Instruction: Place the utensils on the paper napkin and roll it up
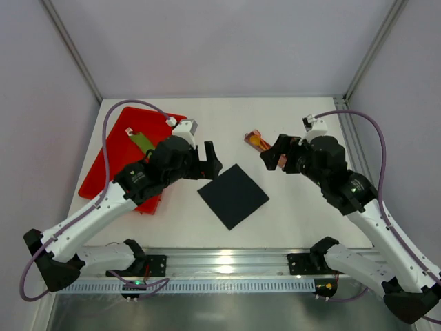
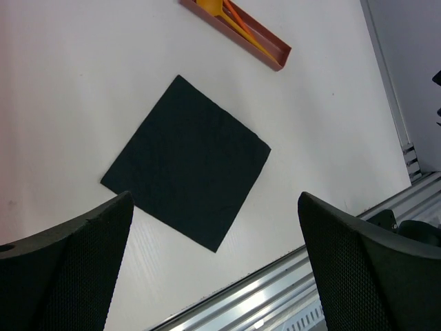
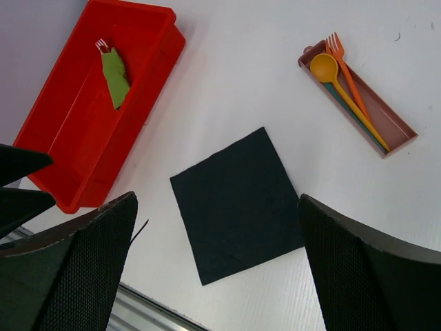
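The black paper napkin (image 1: 233, 196) lies flat and bare on the white table; it also shows in the left wrist view (image 2: 186, 160) and the right wrist view (image 3: 238, 202). The utensils (image 3: 350, 93), an orange fork, a yellow spoon and another piece, lie in a narrow brown tray (image 3: 393, 131) at the back right, partly hidden by my right arm in the top view (image 1: 256, 141). My left gripper (image 1: 209, 161) is open and empty, above the table left of the napkin. My right gripper (image 1: 273, 158) is open and empty, near the brown tray.
A red tray (image 1: 103, 169) sits at the left, holding a rolled-up green napkin (image 3: 115, 74) with a fork's tines sticking out of it. The metal rail (image 1: 227, 262) runs along the table's near edge.
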Motion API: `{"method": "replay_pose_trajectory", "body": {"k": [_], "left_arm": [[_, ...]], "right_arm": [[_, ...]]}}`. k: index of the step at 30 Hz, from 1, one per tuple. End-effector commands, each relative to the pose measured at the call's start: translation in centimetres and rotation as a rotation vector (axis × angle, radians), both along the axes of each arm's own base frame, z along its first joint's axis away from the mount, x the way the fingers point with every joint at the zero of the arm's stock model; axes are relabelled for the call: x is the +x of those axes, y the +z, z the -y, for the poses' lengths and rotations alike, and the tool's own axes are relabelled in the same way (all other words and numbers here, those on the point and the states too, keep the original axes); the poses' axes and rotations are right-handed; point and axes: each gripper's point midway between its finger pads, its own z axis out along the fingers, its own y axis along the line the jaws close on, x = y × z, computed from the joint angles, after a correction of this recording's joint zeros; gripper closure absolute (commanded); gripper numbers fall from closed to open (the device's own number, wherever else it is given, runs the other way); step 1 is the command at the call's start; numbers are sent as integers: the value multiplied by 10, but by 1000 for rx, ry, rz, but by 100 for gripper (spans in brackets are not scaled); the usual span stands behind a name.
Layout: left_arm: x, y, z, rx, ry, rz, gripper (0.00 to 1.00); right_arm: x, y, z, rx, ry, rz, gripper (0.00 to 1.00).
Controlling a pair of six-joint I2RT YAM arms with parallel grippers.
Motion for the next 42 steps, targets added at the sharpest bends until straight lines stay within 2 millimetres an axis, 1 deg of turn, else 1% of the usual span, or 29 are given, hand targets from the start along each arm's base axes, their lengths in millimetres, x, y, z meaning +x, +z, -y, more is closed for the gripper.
{"method": "replay_pose_trajectory", "body": {"k": [1, 3, 4, 6, 9, 10, 11, 12, 13, 14, 15, 16, 17, 18, 19, 20, 21, 22, 23, 24, 25, 27, 28, 30, 31, 34, 35, 38, 42], "left_arm": [[0, 20, 6, -72, -22, 50, 0], [1, 18, 5, -63, -19, 46, 0], [4, 22, 3, -55, -2, 58, 0], [6, 22, -3, -29, 21, 60, 0], [4, 27, -2, -7, -18, 74, 0], [2, 27, -1, -5, -31, 74, 0], [2, 25, 0, -1, -36, 71, 0], [2, 22, 1, 3, -39, 70, 0], [3, 19, 3, 8, -44, 62, 1], [3, 17, 5, 8, -54, 57, 0], [3, 12, 6, 14, -52, 47, 0], [5, 8, 6, 11, -40, 35, 1], [7, 4, 7, 9, -31, 25, 0], [9, -6, 5, 13, -22, 3, 0], [10, -10, 5, -3, -8, -13, 0], [14, -12, 7, -20, 0, -17, 0], [13, -20, 7, -29, 0, -40, 1], [18, -23, 3, -38, 21, -55, 0], [19, -28, 3, -45, 31, -77, 0], [18, -29, 5, -50, 21, -87, 1], [18, -30, 4, -45, 23, -89, 0], [17, -33, 2, -40, 22, -93, 1], [18, -33, 1, -36, 25, -92, 0], [17, -32, -5, -30, 45, -90, 0], [17, -31, -7, -30, 55, -85, 0], [16, -27, -10, -47, 63, -76, 0], [16, -25, -9, -52, 60, -74, 0], [14, -24, -13, -53, 65, -71, 0], [13, -21, -19, -53, 82, -57, 0]], "right_arm": [[6, 30, -6, 34, 21, 75, 2], [9, 30, -3, 8, 14, 84, 2], [11, 30, -3, -9, 15, 90, 2], [18, 28, 1, -73, 14, 115, 2], [42, 31, 6, -150, -34, 173, 2], [52, 40, 6, -188, -30, 221, 2], [69, 33, 12, -236, -52, 207, 2], [80, 32, 15, -257, -54, 206, 2], [91, 42, 17, -276, -41, 235, 2], [116, 25, 31, -291, -53, 180, 1], [124, 21, 25, -262, 10, 155, 8], [136, 30, 33, -257, -1, 155, 15], [156, 7, 36, -279, 1, 97, 21], [169, 2, 48, -306, -24, 90, 30], [182, -2, 52, -353, -31, 94, 34], [190, -11, 53, -383, -30, 77, 37], [204, -37, 52, -423, -11, 27, 47], [211, -40, 52, -439, -9, 22, 53], [217, -48, 53, -471, 8, 19, 56], [226, -71, 50, -490, 29, -17, 59], [234, -76, 50, -508, 38, -8, 62], [243, -97, 50, -555, 65, -30, 67], [252, -112, 50, -569, 75, -55, 69], [257, -126, 49, -590, 99, -73, 69], [261, -139, 47, -595, 115, -94, 69], [263, -154, 36, -578, 184, -113, 69], [262, -164, 32, -567, 208, -131, 69], [260, -180, 29, -556, 229, -156, 69], [251, -196, 22, -544, 265, -189, 72]]}}
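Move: Ahead of the right hand by about 20 cm, hardly a centimetre to its left and some 27 cm below, lies the orange fork; the yellow spoon runs beside it, about 2 cm nearer. Both lie in the pink tray, whose middle is about 18 cm straight ahead of this hand. The black napkin is some 13 cm left of the right hand, 2 cm back and 29 cm down. From the left hand the fork is about 21 cm ahead, 19 cm right, 26 cm down. Reaching out nearly level at first, then dropping steeply, the right hand goes about 25 cm forward and 21 cm down to the outer side of the tray, its left side rolling down some 30 degrees. Its empty fingers narrow from wide open to about a third and stay above the utensils. The left hand, still open, dips about 5 cm and starts back up. ##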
